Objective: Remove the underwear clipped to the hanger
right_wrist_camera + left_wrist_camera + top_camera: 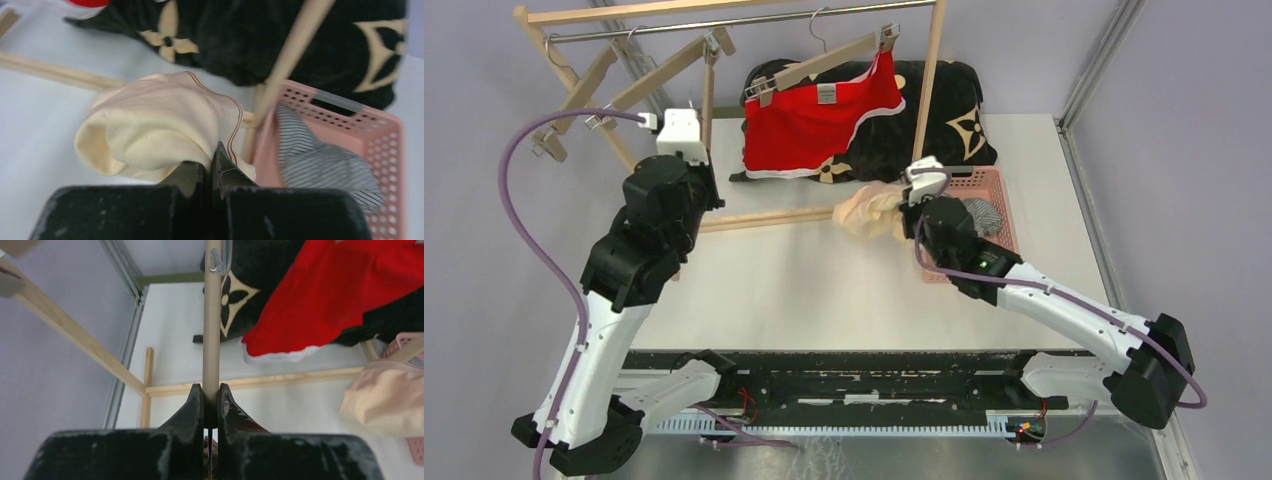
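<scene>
The red underwear [819,125] with white trim hangs clipped to a wooden hanger [824,62] on the rack; it also shows in the left wrist view [340,295]. My left gripper [692,140] is shut on the bar of an empty wooden hanger [212,330], its jaws [210,395] pinching the bar. My right gripper [911,195] is shut on the pale beige underwear [869,212], held bunched just left of the pink basket [999,185]; it also shows in the right wrist view [160,125]. The grey-and-white striped underwear [320,160] lies in the basket.
The wooden rack's base rail [764,218] and right post [929,80] stand close to my right gripper. A big black cushion with tan flower marks [954,110] lies behind the rack. More empty hangers [589,85] hang at the rack's left end.
</scene>
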Tool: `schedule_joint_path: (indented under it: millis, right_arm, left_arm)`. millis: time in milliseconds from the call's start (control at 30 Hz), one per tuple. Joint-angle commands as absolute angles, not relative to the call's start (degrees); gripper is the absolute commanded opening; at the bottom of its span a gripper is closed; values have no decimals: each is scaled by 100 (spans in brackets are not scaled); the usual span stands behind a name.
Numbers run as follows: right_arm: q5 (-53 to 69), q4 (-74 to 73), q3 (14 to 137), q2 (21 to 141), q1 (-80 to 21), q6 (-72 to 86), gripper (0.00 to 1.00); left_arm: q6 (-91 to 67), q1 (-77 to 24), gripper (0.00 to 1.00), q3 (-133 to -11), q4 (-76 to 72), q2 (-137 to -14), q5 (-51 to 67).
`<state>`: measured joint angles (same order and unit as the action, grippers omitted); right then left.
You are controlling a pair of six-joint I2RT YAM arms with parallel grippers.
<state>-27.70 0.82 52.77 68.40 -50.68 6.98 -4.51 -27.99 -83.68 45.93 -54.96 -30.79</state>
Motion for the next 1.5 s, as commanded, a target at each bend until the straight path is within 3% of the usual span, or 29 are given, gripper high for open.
schedule_joint_path:
  millis: [0, 133, 700, 1467]
  right_arm:
    - [-3063, -140, 5447, 6441, -4398, 683, 1]
    - [-3173, -138, 5428, 6224, -4085, 521, 1]
    - [-3335, 14, 5248, 6699, -3169, 471, 1]
    - [-4575, 199, 4614, 7942, -2178, 1691, 1]
  left_arm:
    - [291, -2743, 3, -9020, 4285, -5810, -3342]
    - [439, -2576, 3, -9210, 4235, -6244, -2925]
    - [743, -766, 3, -9942, 3590, -7039, 914]
    - [712, -704, 3, -10712, 3405, -7303, 816]
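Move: The pink basket for the held cream underwear stands roughly 7 cm ahead and 20 cm right of the right hand, 19 cm below; the rack's right foot is 9 cm ahead, 6 cm right, 23 cm below. For the held hanger, the rail lies about 23 cm ahead, 6 cm right and 18 cm above the left hand; the nearest empty hanger hangs 16 cm ahead, 9 cm left, 8 cm up, the red underwear 19 cm ahead, 22 cm right, just below level. Swing the right gripper about 20 cm right and somewhat forward over the basket, turning it clockwise, then lower the still-pinched cream underwear some 10 cm into it. Meanwhile push the left gripper forward towards the rail with the empty hanger, dipping slightly, then raise it about 10 cm, turning clockwise and tilting the fingers up; keep both grips shut. ##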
